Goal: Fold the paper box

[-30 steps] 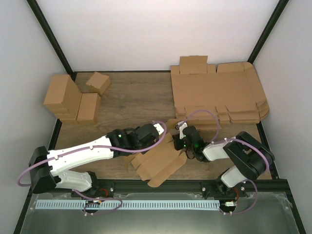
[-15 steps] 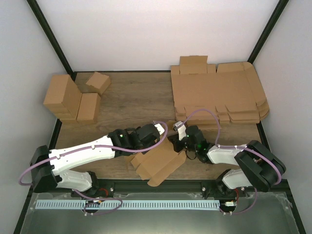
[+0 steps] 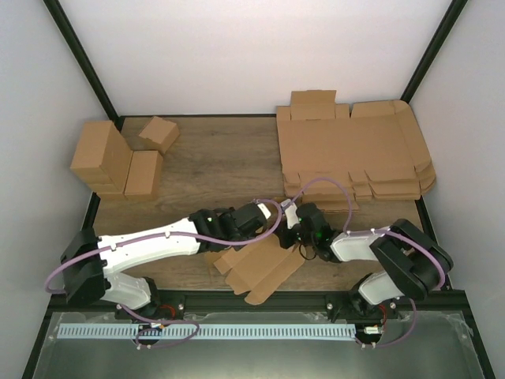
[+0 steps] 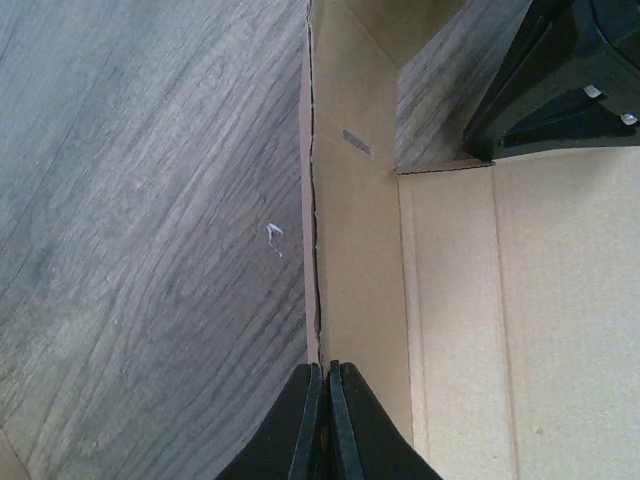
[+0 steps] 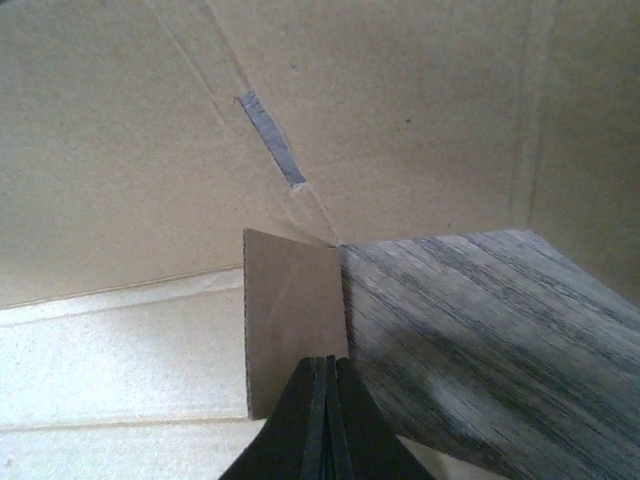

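The paper box (image 3: 256, 270) is a flat brown die-cut piece lying near the table's front edge, partly folded at its far end. My left gripper (image 3: 271, 218) is at that far end. In the left wrist view its jaws (image 4: 326, 372) are shut on the thin edge of a raised side panel (image 4: 355, 250). My right gripper (image 3: 290, 219) is close beside it on the right. In the right wrist view its jaws (image 5: 326, 366) are shut on nothing, their tips against a small brown flap (image 5: 292, 310) of the box. The right gripper's black body shows in the left wrist view (image 4: 565, 75).
A thick pile of flat cardboard sheets (image 3: 355, 150) lies at the back right. Several folded brown boxes (image 3: 106, 162) stand at the back left, one small box (image 3: 158, 134) behind them. The black frame rail (image 3: 252, 298) runs along the near edge.
The left arm has reached further right and the box has shifted slightly right and toward the front. The right arm's elbow has swung and both grippers now sit closer together.
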### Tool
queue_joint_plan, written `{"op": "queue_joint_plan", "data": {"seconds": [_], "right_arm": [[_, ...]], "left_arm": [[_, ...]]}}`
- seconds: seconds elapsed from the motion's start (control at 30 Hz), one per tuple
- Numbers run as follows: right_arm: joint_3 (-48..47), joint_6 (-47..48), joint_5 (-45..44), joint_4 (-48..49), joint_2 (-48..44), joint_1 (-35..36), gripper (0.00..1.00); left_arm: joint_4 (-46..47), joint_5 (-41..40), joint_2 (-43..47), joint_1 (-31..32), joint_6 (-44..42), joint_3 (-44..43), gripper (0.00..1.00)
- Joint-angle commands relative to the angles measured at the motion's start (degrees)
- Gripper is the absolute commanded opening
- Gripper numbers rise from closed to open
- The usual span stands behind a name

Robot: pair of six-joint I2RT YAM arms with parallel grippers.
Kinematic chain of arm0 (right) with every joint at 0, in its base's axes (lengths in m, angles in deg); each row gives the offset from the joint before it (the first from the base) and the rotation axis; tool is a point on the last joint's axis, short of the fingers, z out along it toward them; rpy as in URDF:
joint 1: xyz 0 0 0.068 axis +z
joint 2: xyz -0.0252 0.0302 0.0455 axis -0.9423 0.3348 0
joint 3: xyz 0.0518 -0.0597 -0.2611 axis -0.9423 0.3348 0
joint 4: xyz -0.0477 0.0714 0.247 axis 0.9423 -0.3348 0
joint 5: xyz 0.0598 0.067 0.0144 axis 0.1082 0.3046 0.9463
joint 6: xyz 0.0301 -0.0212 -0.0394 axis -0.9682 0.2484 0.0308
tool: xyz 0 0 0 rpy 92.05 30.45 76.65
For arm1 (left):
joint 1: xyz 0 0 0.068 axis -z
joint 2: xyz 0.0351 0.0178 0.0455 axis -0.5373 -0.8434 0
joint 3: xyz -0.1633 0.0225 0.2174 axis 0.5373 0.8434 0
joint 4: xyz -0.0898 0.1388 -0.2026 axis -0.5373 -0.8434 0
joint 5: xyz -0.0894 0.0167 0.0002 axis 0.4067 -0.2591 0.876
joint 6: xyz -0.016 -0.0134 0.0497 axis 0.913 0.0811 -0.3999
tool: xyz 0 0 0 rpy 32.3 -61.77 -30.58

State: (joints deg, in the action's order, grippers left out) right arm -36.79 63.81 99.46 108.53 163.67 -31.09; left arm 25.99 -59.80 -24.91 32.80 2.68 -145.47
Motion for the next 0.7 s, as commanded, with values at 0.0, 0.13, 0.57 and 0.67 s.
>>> {"op": "queue_joint_plan", "data": {"seconds": [0.0,0.13,0.57,0.67], "right_arm": [[-0.60,-2.96,-1.38,3.51,2.00,0.64,0.01],[0.92,-4.23,-2.24,5.51,1.52,0.64,0.01],[3.12,-6.46,-4.48,8.72,0.92,0.63,0.01],[3.59,-7.23,-4.44,9.28,0.78,0.64,0.01]], "left_arm": [[1.70,-2.24,-1.23,1.13,1.25,0.29,0.04],[1.18,-5.41,-2.84,3.07,1.90,0.83,0.04],[-2.34,-17.78,-11.63,11.75,6.86,1.53,0.04],[-5.22,-21.78,-14.01,13.30,9.35,0.33,0.04]]}}
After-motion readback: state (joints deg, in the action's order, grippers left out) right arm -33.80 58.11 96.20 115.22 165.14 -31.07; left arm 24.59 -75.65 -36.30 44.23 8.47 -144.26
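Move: The left fingers already pinch the upper edge of the raised far wall. The middle of the paper box's base panel lies about 9 cm back from that hand, 4 cm to its right and 12 cm below; the wall's slot is roughly 5 cm ahead, 5 cm right and 6 cm lower. The small corner tab stands just in front of the right hand's shut fingertips, about 1 cm ahead, 1 cm left and 1 cm below. Keeping its pinch on the wall's upper edge, the left hand draws it down about 4.5 cm and back some 2.5 cm towards the robot and the base panel, drifting slightly right, while the wrist rolls its left side up and swings the fingertips forward and up, some 15 degrees in all. The right hand stays low at the box's inner corner with its fingers shut, shifting only about 1 cm and turning some 5 degrees clockwise, and ends with its tips at the end flap beyond the wall's slot. ##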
